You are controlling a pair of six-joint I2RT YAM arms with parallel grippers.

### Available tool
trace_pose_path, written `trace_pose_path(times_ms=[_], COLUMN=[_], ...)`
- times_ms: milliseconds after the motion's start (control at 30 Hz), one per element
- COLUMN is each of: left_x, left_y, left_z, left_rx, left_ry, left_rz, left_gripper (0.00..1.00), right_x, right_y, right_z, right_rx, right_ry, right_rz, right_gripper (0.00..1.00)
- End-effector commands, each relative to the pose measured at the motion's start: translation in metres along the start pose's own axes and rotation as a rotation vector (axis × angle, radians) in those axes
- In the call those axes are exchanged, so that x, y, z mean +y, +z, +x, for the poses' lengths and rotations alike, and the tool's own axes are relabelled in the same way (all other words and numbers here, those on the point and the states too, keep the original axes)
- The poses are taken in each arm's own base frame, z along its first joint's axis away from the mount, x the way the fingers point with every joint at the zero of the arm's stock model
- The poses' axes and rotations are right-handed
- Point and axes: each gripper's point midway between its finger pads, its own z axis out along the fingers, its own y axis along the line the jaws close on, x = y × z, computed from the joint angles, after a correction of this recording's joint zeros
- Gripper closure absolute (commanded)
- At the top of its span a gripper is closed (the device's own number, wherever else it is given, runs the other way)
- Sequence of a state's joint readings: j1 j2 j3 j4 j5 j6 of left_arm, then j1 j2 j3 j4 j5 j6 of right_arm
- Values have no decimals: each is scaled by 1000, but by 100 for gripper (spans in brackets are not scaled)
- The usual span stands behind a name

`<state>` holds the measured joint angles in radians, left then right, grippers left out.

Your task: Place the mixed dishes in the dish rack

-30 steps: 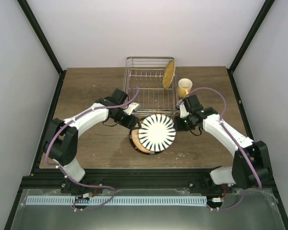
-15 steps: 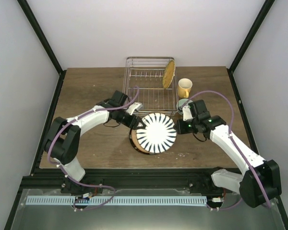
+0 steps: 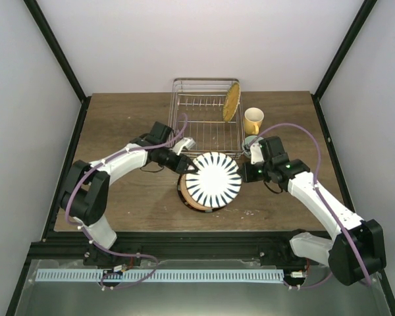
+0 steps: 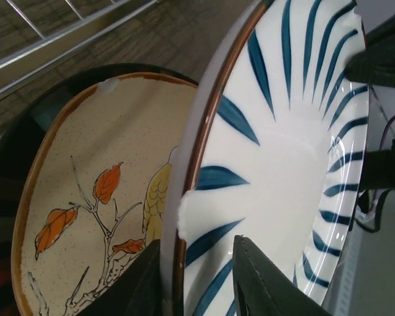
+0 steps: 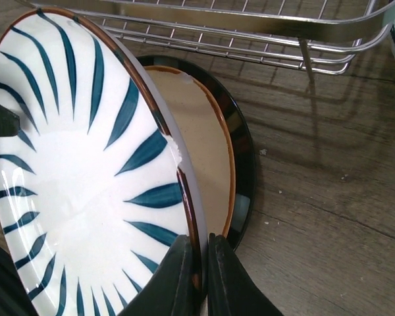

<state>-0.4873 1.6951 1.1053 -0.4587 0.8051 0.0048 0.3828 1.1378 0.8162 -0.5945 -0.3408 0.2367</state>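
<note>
A white plate with dark radial stripes (image 3: 214, 181) is tilted up over a dark-rimmed plate with a beige plate on it. My right gripper (image 3: 244, 174) is shut on the striped plate's (image 5: 72, 164) right rim, seen up close at my right gripper (image 5: 199, 238). My left gripper (image 3: 187, 169) straddles the left rim: in the left wrist view my left gripper (image 4: 196, 242) has one finger against the plate's back and a gap to the striped plate's face (image 4: 296, 164). The dish rack (image 3: 207, 125) stands behind with a woven plate (image 3: 232, 102) upright in it.
A yellow mug (image 3: 253, 120) stands right of the rack, with a mint-green bowl (image 3: 251, 141) just in front of it, close to my right wrist. The rack's front wire (image 5: 250, 26) runs close behind the plates. The painted beige plate (image 4: 85, 197) lies on the dark-rimmed plate.
My left gripper's jaws have narrowed around the striped plate's left rim. The right arm shifted its elbow outward early on, and the plate rose slightly toward the rack.
</note>
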Motion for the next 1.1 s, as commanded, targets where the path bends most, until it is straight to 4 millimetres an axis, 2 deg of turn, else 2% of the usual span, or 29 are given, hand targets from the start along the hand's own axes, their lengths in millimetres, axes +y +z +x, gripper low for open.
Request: trace_pose_path(times_ms=[0, 133, 267, 500, 667, 733, 867, 1067], left_x=[-22, -25, -32, -47, -50, -52, -60, -80], left_y=[-2, -5, -10, -26, -33, -38, -55, -76], left_z=[-9, -11, -16, -32, -35, -36, -42, -52], left_rx=[-11, -21, -39, -94, -110, -119, -158, -199], left_ry=[41, 40, 52, 77, 79, 77, 76, 98], left_rz=[106, 136, 164, 199, 208, 212, 240, 273], left_gripper=[79, 93, 99, 100, 100, 100, 100, 100], right_x=[31, 32, 38, 55, 59, 61, 68, 71], right_y=[-15, -14, -9, 1, 17, 17, 5, 4], right_z=[-47, -52, -57, -65, -62, -64, -70, -67], right_rx=[-164, -177, -188, -183, -144, -144, -201, -185], right_ry=[-45, -52, -59, -106, -119, -120, -134, -125], right_rz=[-114, -123, -165, -275, -336, -348, -382, -425], right_gripper=[99, 99, 99, 99, 96, 91, 75, 62])
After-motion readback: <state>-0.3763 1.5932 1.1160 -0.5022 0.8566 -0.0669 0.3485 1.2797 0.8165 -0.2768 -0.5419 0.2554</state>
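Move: The white plate's middle lies roughly 6 cm right and 3 cm back of the left hand, its rim already running between those open fingers; from the right hand, which holds the opposite rim, it is about 9 cm left and 2 cm back. From the left hand, the bird plate sits 3 cm right, 6 cm back, some 9 cm below, and the dish rack's middle 16 cm ahead, 3 cm right. The bowl is about 8 cm ahead and 4 cm right of the right hand. Close the left fingers on the white plate's left rim and pinch it, rising about 1 cm, then draw left and slightly forward, finishing upward for some 5 cm of travel in all. Take the still-gripping right hand along forward and left, dipping slightly; near the end open its fingers to release the rim, rise, and roll its left side up about 10 degrees. ##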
